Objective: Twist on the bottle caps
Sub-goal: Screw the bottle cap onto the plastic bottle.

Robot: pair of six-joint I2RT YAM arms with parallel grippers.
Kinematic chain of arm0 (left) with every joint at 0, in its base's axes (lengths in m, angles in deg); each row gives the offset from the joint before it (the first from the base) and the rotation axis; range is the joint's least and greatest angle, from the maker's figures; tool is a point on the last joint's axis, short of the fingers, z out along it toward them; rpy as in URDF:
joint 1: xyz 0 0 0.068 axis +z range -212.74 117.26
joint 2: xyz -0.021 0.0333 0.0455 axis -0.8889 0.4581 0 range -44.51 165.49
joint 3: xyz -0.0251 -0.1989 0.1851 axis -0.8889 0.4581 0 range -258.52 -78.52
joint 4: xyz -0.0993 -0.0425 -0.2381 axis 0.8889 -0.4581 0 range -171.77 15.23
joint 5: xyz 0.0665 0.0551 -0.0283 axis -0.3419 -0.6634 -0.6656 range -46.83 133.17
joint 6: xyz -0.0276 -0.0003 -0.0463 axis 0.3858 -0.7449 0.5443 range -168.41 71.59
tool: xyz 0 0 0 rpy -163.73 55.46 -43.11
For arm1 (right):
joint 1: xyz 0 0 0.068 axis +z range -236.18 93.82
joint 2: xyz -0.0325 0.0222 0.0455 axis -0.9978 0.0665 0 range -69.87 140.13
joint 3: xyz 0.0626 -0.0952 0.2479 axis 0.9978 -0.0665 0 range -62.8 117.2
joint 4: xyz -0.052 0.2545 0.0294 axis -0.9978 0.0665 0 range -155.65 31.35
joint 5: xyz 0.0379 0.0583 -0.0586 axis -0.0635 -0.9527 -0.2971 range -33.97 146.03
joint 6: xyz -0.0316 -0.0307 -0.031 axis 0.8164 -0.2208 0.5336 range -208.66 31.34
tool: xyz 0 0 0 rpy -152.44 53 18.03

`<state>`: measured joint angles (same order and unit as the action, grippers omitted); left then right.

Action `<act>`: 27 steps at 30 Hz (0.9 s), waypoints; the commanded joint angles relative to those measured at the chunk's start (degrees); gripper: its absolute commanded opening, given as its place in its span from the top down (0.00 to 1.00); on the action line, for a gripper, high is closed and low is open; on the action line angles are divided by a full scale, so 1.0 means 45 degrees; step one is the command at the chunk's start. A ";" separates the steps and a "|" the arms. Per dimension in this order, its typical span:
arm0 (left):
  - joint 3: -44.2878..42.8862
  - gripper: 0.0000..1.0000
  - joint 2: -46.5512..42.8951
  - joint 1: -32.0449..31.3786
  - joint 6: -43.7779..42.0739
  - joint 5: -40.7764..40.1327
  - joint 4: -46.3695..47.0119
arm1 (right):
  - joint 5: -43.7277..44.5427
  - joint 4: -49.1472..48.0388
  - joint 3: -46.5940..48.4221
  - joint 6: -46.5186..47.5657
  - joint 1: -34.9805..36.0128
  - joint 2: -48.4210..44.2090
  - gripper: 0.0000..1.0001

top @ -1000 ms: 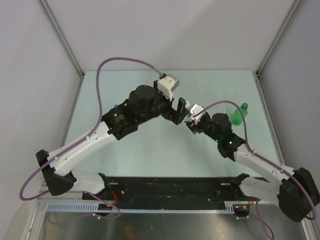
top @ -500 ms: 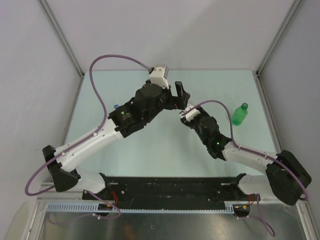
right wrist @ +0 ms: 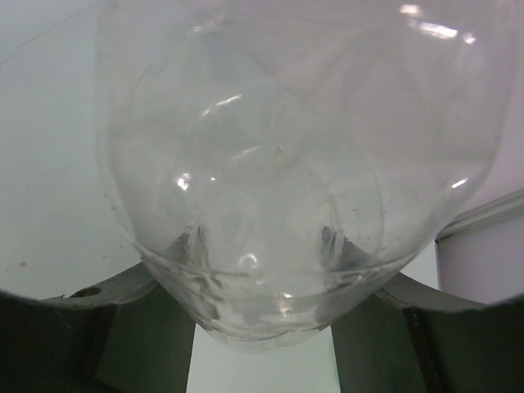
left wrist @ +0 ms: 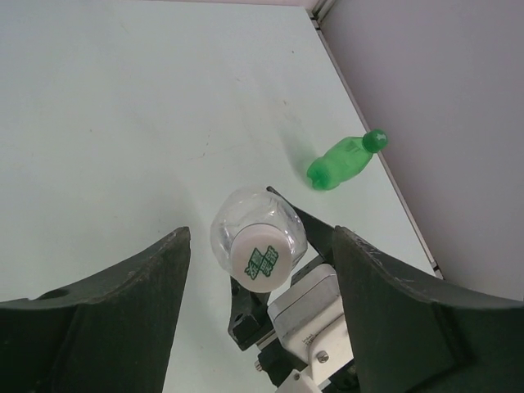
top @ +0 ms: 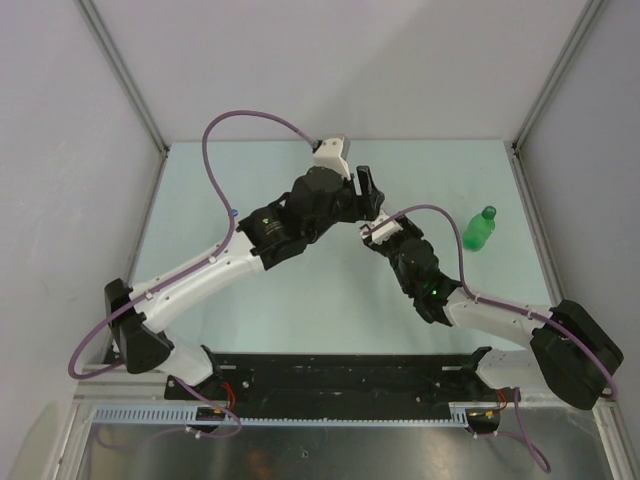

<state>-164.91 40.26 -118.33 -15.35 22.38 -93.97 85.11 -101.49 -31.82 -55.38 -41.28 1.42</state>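
Note:
A clear bottle [left wrist: 246, 221] with a white cap [left wrist: 260, 260] on its neck stands upright in my right gripper [right wrist: 262, 315], which is shut on its body [right wrist: 262, 205]. My left gripper [left wrist: 262, 246] hangs just above it, open. Its fingers [left wrist: 131, 311] flank the cap with a gap on each side. From above, the left gripper [top: 368, 186] covers the bottle, and the right gripper [top: 372, 226] sits just below it. A green bottle [top: 478, 230] with a green cap [left wrist: 375, 140] lies on the table at the right, apart from both arms.
The pale table [top: 300, 300] is boxed in by grey walls, and the right wall [left wrist: 442, 123] runs close to the green bottle. A tiny blue object [top: 232, 212] lies beside the left arm. Purple cables loop over both arms.
My left gripper has swung right and come over the capped bottle, its jaws narrowing a little. The right arm shifted slightly left early on, then held still.

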 commanded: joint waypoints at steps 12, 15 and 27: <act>-0.0203 0.43 0.0116 -0.0048 0.0613 0.0382 -0.0080 | 0.0962 -0.1268 -0.0127 0.0255 0.0098 -0.0122 1.00; -0.0222 0.46 0.0167 -0.0043 0.0594 0.0351 -0.0104 | 0.0982 -0.1369 -0.0127 0.0295 0.0109 -0.0075 1.00; -0.0326 0.89 0.0354 -0.0039 0.0370 0.0849 -0.0128 | 0.0963 -0.1351 -0.0108 0.0437 0.0134 0.0074 1.00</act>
<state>-164.89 41.74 -118.33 -13.74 25.46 -95.02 88.82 -103.65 -32.63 -53.50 -41.04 1.75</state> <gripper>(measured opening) 0.285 0.596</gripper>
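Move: The white cap already sits on the clear bottle's mouth and is almost between the left hand's open fingertips, only about 1 cm below the hand point and level with it otherwise. The clear bottle's middle is some 7 cm below the left hand, 2 cm ahead and 3 cm to the right; the green bottle stands about 25 cm right, 7 cm farther out and 23 cm below. From the right hand, which holds the clear bottle, the cap is roughly 10 cm up, 5 cm left and 3 cm back. The left hand eases down about 1.5 cm and some 1 cm to the right around the cap while its fingers close steadily from about three-quarters open to under a third, so that the pads come against the cap's two sides. The right hand keeps its grip on the clear bottle and carries it about 1 cm to the right with a very slight clockwise turn, rising less than 1 cm midway and sinking back to nearly the same height. ##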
